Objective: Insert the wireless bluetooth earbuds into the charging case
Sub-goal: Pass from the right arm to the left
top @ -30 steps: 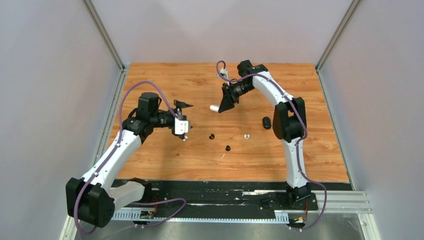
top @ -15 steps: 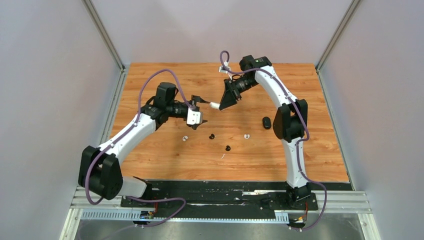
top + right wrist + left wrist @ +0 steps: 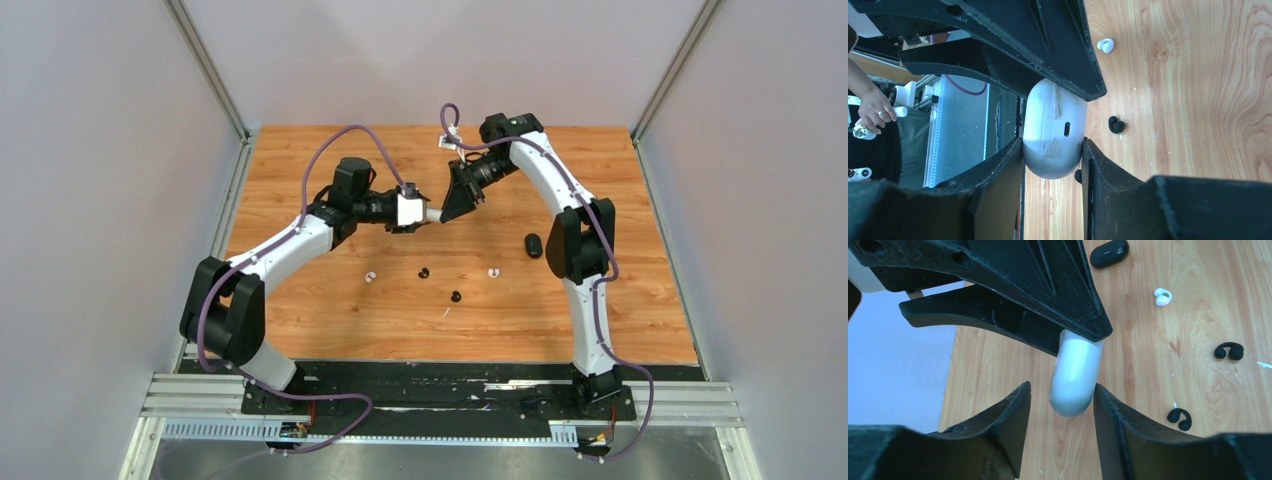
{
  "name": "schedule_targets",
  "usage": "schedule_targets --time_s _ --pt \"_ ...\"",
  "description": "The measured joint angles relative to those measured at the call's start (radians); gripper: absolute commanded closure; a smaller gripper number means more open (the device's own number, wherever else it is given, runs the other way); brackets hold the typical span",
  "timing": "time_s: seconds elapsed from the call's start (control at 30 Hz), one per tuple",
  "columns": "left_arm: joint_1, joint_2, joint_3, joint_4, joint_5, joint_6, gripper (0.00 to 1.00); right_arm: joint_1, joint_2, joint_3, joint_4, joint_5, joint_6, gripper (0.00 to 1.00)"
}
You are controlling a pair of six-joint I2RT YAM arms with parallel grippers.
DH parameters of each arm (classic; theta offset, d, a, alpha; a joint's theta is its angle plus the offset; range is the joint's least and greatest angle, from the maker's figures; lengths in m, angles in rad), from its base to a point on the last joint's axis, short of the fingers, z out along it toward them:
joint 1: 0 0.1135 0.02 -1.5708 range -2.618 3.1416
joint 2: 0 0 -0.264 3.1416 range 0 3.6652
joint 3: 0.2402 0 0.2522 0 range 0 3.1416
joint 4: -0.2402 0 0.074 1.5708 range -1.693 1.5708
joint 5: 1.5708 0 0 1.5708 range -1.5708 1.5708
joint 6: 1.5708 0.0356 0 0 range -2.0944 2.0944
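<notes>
My right gripper [image 3: 1052,142] is shut on a white oval charging case [image 3: 1053,132], held in the air above the table. My left gripper [image 3: 1061,387] stands open round the case's [image 3: 1075,372] free end: its right finger touches the case and a gap shows at its left finger. Both meet mid-table in the top view, with the case [image 3: 432,214] between them. On the wood lie a white earbud [image 3: 370,277], two black earbuds [image 3: 423,272] [image 3: 456,296] and another white earbud [image 3: 493,272].
A black oval case [image 3: 533,245] lies on the table right of the earbuds, near the right arm. Grey walls close in the wooden table [image 3: 640,320] on three sides. A person's hand [image 3: 873,107] shows beyond the table's edge in the right wrist view.
My left arm has swung up and right, away from the white earbud at the left, to the case in my right gripper. Its jaws have narrowed round the case. The right arm rose a little.
</notes>
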Motion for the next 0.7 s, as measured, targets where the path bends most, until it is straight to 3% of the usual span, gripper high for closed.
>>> schedule_targets --time_s 0.17,0.3,0.37,0.43,0.5,0.7 --pt "-0.004 0.000 0.000 0.017 0.002 -0.005 0.61 0.000 0.000 0.000 0.000 -0.004 0.000 0.71" --pt "-0.008 0.001 0.000 0.019 0.000 0.004 0.64 -0.009 0.002 0.000 -0.004 -0.022 0.006 0.70" --pt "-0.009 0.001 0.004 0.015 0.001 0.014 0.61 -0.013 0.008 0.000 -0.006 -0.034 0.009 0.70" --pt "-0.009 0.001 0.006 0.005 0.001 0.021 0.52 -0.018 0.015 0.000 -0.010 -0.048 0.013 0.70" --pt "-0.010 0.001 0.006 -0.006 0.005 0.035 0.51 -0.019 0.024 0.000 -0.016 -0.054 0.019 0.70" --pt "-0.033 0.002 0.016 -0.036 0.022 0.056 0.69 -0.020 0.051 0.000 -0.023 -0.059 0.031 0.70"
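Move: The white charging case, held out by the right hand, has its near end already between the left hand's open pads. Its middle is about 2 cm right and 1 cm back of the left hand, and 1 cm left of the right hand. Some 11 cm below the left hand, one black earbud lies about 7 cm back and 1 cm left. The other lies 13 cm back and 6 cm right, and a white one 7 cm back and 14 cm right. The left fingers close onto the sides of the charging case's near end, slacken a little, and pinch it again while that hand shifts about 1.5 cm back and to the right, farther onto the case. The right hand keeps its grip, sinks about 1 cm late on and rolls some 5 degrees. ##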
